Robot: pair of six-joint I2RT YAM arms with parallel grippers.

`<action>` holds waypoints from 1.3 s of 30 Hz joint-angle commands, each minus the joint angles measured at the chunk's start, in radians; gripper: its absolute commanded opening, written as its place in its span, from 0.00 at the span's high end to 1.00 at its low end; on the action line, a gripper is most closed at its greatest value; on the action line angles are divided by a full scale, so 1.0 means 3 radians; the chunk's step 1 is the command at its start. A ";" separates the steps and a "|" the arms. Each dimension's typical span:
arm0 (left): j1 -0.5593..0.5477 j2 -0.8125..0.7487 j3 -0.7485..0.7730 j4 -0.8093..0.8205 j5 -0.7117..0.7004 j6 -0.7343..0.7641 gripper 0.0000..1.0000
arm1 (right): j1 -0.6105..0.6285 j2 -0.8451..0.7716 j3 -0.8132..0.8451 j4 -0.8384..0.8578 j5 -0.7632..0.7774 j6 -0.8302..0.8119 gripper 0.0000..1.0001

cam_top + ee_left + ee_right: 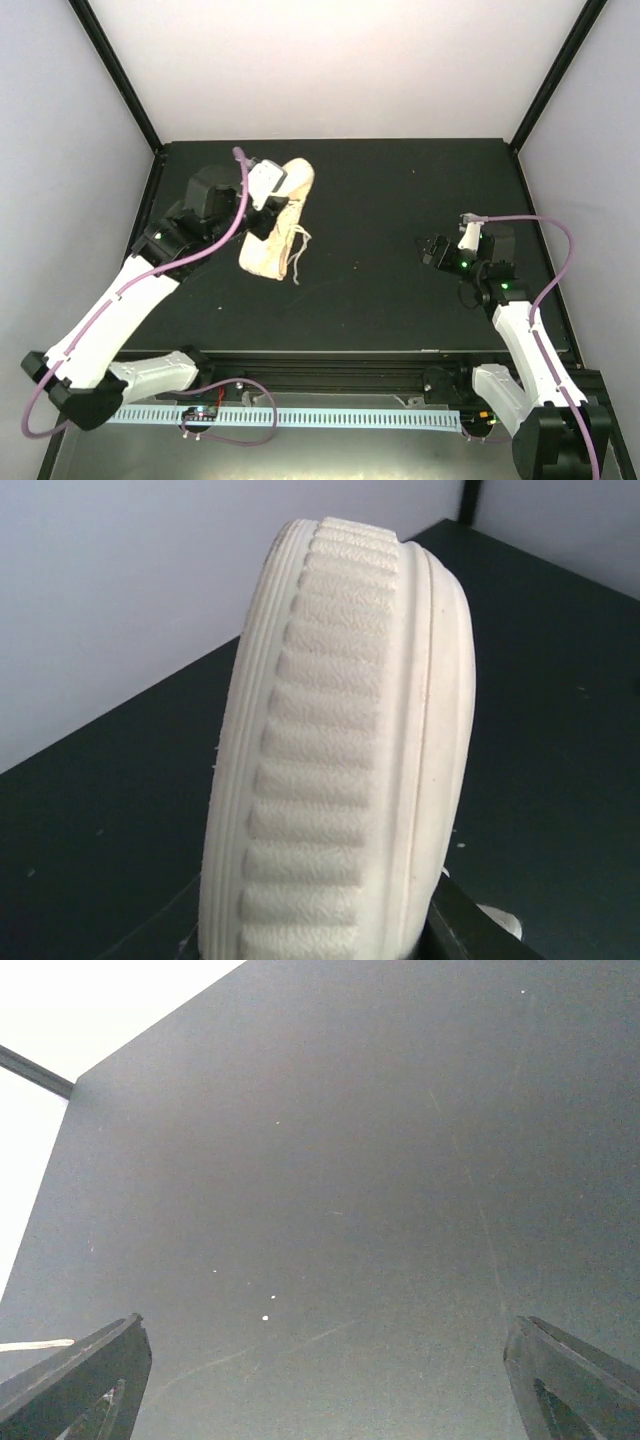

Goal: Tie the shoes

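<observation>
The beige shoe (pixel 282 232) is held above the back left of the black table (pixel 400 300), tipped so its sole faces my left arm. Thin off-white laces (pixel 300 252) trail loose off its right side. My left gripper (pixel 268 203) is shut on the shoe across its middle. In the left wrist view the ribbed pale sole (pixel 340 740) stands upright and fills the gap between the dark fingers (pixel 470 935). My right gripper (pixel 430 250) hovers over bare table at the right, well away from the shoe. It is open, its fingers (pixel 90 1375) wide apart with nothing between them.
Black frame posts (pixel 120 80) and pale walls close in the table at the back and both sides. A white slotted rail (pixel 300 415) runs along the near edge between the arm bases.
</observation>
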State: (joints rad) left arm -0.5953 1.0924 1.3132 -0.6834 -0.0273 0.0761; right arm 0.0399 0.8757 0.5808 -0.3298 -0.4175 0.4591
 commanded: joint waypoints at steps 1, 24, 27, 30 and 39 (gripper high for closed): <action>-0.0493 0.0413 0.0455 -0.0275 -0.0098 -0.0097 0.76 | 0.0020 -0.0031 -0.0052 0.0109 0.0012 0.0143 0.01; -0.0351 0.1039 -0.0769 0.1001 0.1083 -0.1510 0.79 | 0.0020 -0.0285 -0.0127 -0.0212 0.0444 0.0129 0.00; -0.0306 0.1081 -0.1110 0.1178 0.1131 -0.1601 0.80 | 0.0021 -0.0244 -0.0131 -0.0200 0.0347 0.0106 0.00; -0.0256 0.1066 -0.1318 0.1226 0.1100 -0.1622 0.80 | 0.0018 -0.0221 -0.0145 -0.0167 0.0257 0.0083 0.00; -0.0090 0.1046 -0.1552 0.1472 0.1231 -0.1796 0.80 | 0.0019 -0.0168 -0.0197 -0.0067 0.0080 0.0077 0.00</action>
State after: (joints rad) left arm -0.6369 1.4391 0.8379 -0.3584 0.2859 -0.4068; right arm 0.0399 0.8211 0.5339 -0.3809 -0.3489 0.4938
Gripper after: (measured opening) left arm 0.336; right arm 0.997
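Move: The left hand already grips the shoe aloft, its middle about 3 cm back from the fingers and 6 cm below them. The bare table spot where it goes lies some 10 cm back, 7 cm to the right and 30 cm below that hand. The laces dangle about 7 cm back, 4 cm right and 10 cm down. For the right hand, the held shoe is roughly 36 cm left, 2 cm back and 12 cm higher. Keeping its pinch on the shoe, the left hand whips it about 18 cm to the right and slightly back at nearly the same height, then swings back left some 12 cm while bringing it down nearly 30 cm to the table, fingers tipping about 45 degrees downward. The open right hand only drifts about 3 cm right and most of the way back, sinking slightly. ##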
